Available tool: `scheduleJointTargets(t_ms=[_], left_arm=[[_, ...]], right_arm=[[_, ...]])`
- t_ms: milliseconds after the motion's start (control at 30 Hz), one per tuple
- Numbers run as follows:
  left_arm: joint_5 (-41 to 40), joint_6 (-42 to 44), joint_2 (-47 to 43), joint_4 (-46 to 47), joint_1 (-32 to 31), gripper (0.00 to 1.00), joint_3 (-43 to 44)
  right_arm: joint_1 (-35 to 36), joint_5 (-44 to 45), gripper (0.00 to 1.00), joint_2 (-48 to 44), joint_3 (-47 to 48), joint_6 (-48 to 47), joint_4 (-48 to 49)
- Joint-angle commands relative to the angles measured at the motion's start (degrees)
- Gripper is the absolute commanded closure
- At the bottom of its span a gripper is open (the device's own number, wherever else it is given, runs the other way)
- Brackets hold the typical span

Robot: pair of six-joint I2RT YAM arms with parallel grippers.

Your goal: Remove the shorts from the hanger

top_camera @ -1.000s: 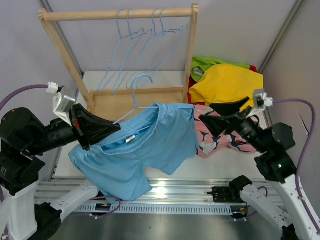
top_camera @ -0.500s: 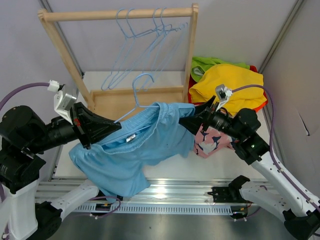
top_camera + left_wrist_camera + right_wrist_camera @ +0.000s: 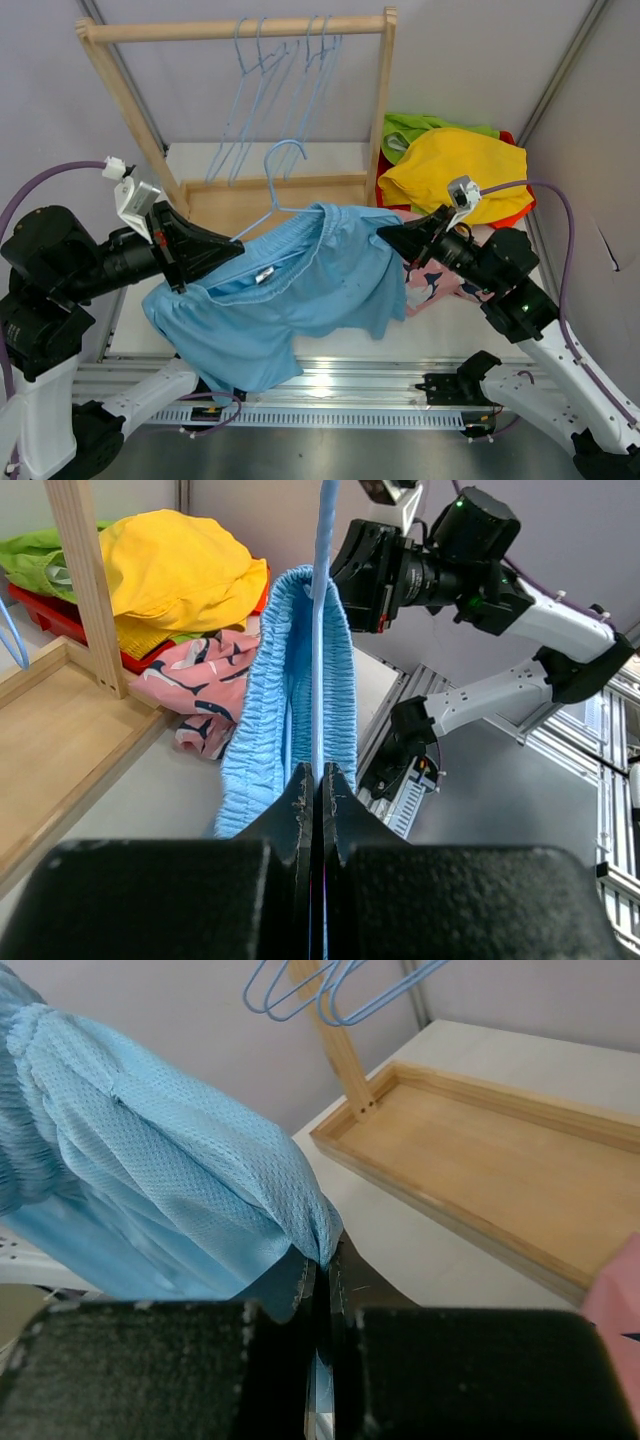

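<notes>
Light blue shorts (image 3: 300,290) hang on a light blue wire hanger (image 3: 280,165) held in the air in front of the wooden rack. My left gripper (image 3: 235,247) is shut on the hanger's wire (image 3: 322,660) at the shorts' left end; the waistband (image 3: 290,670) stretches away from it. My right gripper (image 3: 382,234) is shut on the right edge of the shorts (image 3: 200,1180), with fabric pinched between its fingertips (image 3: 322,1258).
The wooden rack (image 3: 240,28) carries several empty blue hangers (image 3: 290,80) above its wooden base tray (image 3: 270,195). At the right lie yellow shorts (image 3: 455,165), lime green shorts (image 3: 420,125) and pink whale-print shorts (image 3: 430,285).
My right gripper swung in from the right toward the shorts' right edge and closed on the fabric. The left gripper kept hold of the hanger.
</notes>
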Motion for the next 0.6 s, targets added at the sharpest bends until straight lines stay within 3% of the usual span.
scheduleJointTargets(t_ms=[0,233,367,567], left_arm=[[-1.4,1.2,-0.5,3.6,-0.3,1.0,0.5],[-2.2,1.5,-1.3,2.9,-0.7,1.0,-0.4],[-3.4,2.0,-1.6,2.3,-2.1,1.0,-0.5],[-4.7,2.7,-1.8,1.3,-4.2,1.0,-1.0]], right_arm=[[-0.9,7.6,1.0,-0.8,5.6,-5.1,-6.0],[-10.8,16.8,1.0,0.0,11.8,-6.2,-12.0],[-24.0,16.7,1.0,3.7,16.2,-3.5,-15.3],[-29.9,21.3,1.0,8.8,20.6,-1.0,-17.8]])
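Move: The right hand already pinches the blue shorts' waistband; the red bin with the yellow shorts lies roughly 33 cm ahead, 24 cm right and 30 cm below, the pink shorts 13 cm ahead, 23 cm right and 34 cm down. The hanger's middle stands about 19 cm to its left, roughly level fore and aft, 9 cm higher. From the left hand, pinching the hanger's near end, the blue shorts' middle hangs some 8 cm right, 3 cm back, 10 cm below. With its fingers kept shut on the waistband, the right hand pulls the blue shorts away from the left hand towards the bin side, some 13 cm right and 9 cm forward while rising about 5 cm, and swings some 35 degrees clockwise. The left hand keeps its pinch on the hanger's end as the counter-hold, shifting only about 2 cm, mostly down and slightly forward. ##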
